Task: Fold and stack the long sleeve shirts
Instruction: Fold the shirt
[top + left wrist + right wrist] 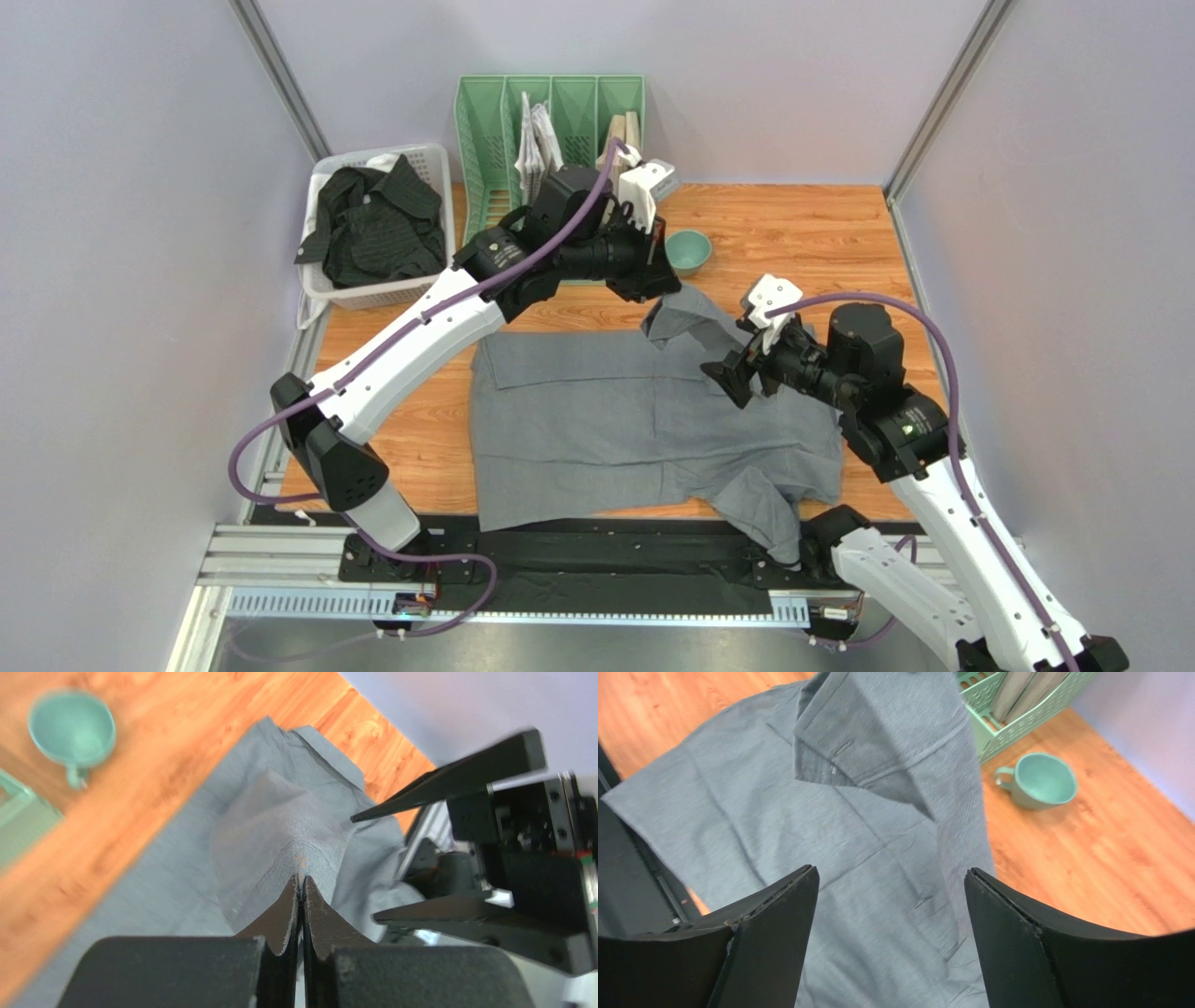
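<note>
The mid-grey long sleeve shirt (617,420) lies spread on the wooden table, one sleeve hanging over the near edge. My left gripper (659,280) is shut on a fold of its far right part (281,819) and holds that cloth raised off the table; in the left wrist view the jaws (302,882) pinch the grey fabric. My right gripper (730,378) hovers open over the shirt's right side, and only grey cloth (864,833) shows between its wide-apart fingers (773,917). The black striped long sleeve shirt (372,224) lies crumpled in a white basket (421,290) at the back left.
A green slotted rack (491,140) with folded clothes stands at the back centre. A teal cup (687,252) sits on the wood just beyond the raised cloth, close to my left gripper. Grey walls close in both sides.
</note>
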### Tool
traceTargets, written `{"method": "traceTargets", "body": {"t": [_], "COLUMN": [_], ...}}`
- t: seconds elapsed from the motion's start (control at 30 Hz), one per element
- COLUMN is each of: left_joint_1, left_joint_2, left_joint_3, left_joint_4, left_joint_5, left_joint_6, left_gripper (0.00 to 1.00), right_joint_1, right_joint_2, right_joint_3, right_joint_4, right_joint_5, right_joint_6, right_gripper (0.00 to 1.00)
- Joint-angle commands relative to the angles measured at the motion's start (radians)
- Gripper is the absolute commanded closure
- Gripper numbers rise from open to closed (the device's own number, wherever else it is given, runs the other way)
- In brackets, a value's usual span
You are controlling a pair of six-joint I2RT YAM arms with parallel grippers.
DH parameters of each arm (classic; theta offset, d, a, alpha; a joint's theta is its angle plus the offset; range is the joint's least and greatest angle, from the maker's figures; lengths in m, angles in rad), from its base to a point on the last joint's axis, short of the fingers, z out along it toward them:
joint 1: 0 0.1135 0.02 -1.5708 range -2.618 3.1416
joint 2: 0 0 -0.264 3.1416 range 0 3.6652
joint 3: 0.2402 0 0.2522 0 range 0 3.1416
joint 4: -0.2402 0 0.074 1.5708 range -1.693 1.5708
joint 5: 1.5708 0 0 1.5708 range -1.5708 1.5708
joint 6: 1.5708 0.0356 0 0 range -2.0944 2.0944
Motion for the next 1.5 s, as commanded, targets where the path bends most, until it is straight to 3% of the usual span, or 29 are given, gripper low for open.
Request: {"method": "traceTargets", "body": {"t": [0.0, 0.17, 0.27, 0.33, 0.37, 0.4, 0.43, 0.47, 0.53, 0.63, 0.67, 0.73, 0.83, 0.87, 1.0, 1.3, 1.47], "left_joint_1": [0.022, 0.048, 0.048, 0.050, 0.050, 0.054, 0.062, 0.071, 0.120, 0.156, 0.156, 0.148, 0.073, 0.002, -0.129, -0.226, -0.235], "left_joint_2": [-0.015, -0.026, -0.036, -0.044, -0.052, -0.059, -0.084, -0.099, -0.159, -0.232, -0.253, -0.330, -0.407, -0.423, -0.486, -0.443, -0.337], "left_joint_3": [0.030, -0.021, -0.053, -0.079, -0.087, -0.100, -0.110, -0.123, -0.180, -0.214, -0.238, -0.289, -0.385, -0.440, -0.596, -0.760, -0.694], "left_joint_4": [-0.049, 0.020, 0.031, 0.059, 0.066, 0.074, 0.086, 0.089, 0.135, 0.128, 0.126, 0.164, 0.207, 0.224, 0.469, 0.822, 0.812], "left_joint_5": [-0.042, 0.118, 0.147, 0.170, 0.202, 0.214, 0.224, 0.219, 0.230, 0.188, 0.196, 0.196, 0.095, 0.045, -0.160, -0.233, -0.258], "left_joint_6": [-0.301, -0.366, -0.382, -0.387, -0.381, -0.372, -0.337, -0.321, -0.282, -0.148, 0.003, 0.123, 0.281, 0.396, 0.536, 0.670, 0.699], "left_gripper": [1.00, 1.00, 1.00, 1.00, 1.00, 0.97, 0.86, 0.68, 0.64, 0.37, 0.18, 0.01, 0.01, 0.01, 0.01, 0.01, 0.01], "right_joint_1": [0.065, 0.093, 0.093, 0.093, 0.095, 0.093, 0.095, 0.092, 0.086, 0.044, 0.038, 0.040, 0.030, 0.026, 0.009, -0.039, -0.066], "right_joint_2": [0.046, 0.103, 0.132, 0.149, 0.152, 0.154, 0.152, 0.149, 0.126, 0.086, 0.082, 0.089, 0.135, 0.163, 0.235, 0.269, 0.269], "right_joint_3": [-0.018, -0.023, -0.003, 0.008, 0.017, 0.025, 0.034, 0.037, 0.039, 0.031, 0.034, 0.054, 0.106, 0.118, 0.187, 0.197, 0.198], "right_joint_4": [0.147, 0.263, 0.283, 0.306, 0.303, 0.290, 0.279, 0.256, 0.228, 0.194, 0.179, 0.141, 0.102, 0.081, 0.044, 0.052, 0.047], "right_joint_5": [0.198, 0.289, 0.263, 0.258, 0.245, 0.234, 0.226, 0.222, 0.205, 0.073, 0.062, 0.041, 0.028, 0.012, -0.019, -0.073, -0.105], "right_joint_6": [-0.042, -0.128, -0.194, -0.223, -0.231, -0.241, -0.255, -0.260, -0.271, -0.233, -0.217, -0.170, -0.096, -0.044, 0.103, 0.318, 0.375], "right_gripper": [0.22, 0.23, 0.26, 0.40, 0.63, 0.76, 0.95, 1.00, 1.00, 1.00, 1.00, 1.00, 1.00, 1.00, 1.00, 1.00, 1.00]}}
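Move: The raised shirt flap, pinched by the left fingers, hangs with its middle about 6 cm ahead of the open right hand, 2 cm to its left, level with it. From the left hand, that middle is about 6 cm right and 8 cm below. From the right hand, the spread shirt body lies roughly 24 cm below, 2 cm ahead and 8 cm left; the green mug stands some 31 cm ahead, 2 cm left and 21 cm below. The right reaches about 6 cm forward and pinches the raised flap; the left lets go, opens, backs off. ##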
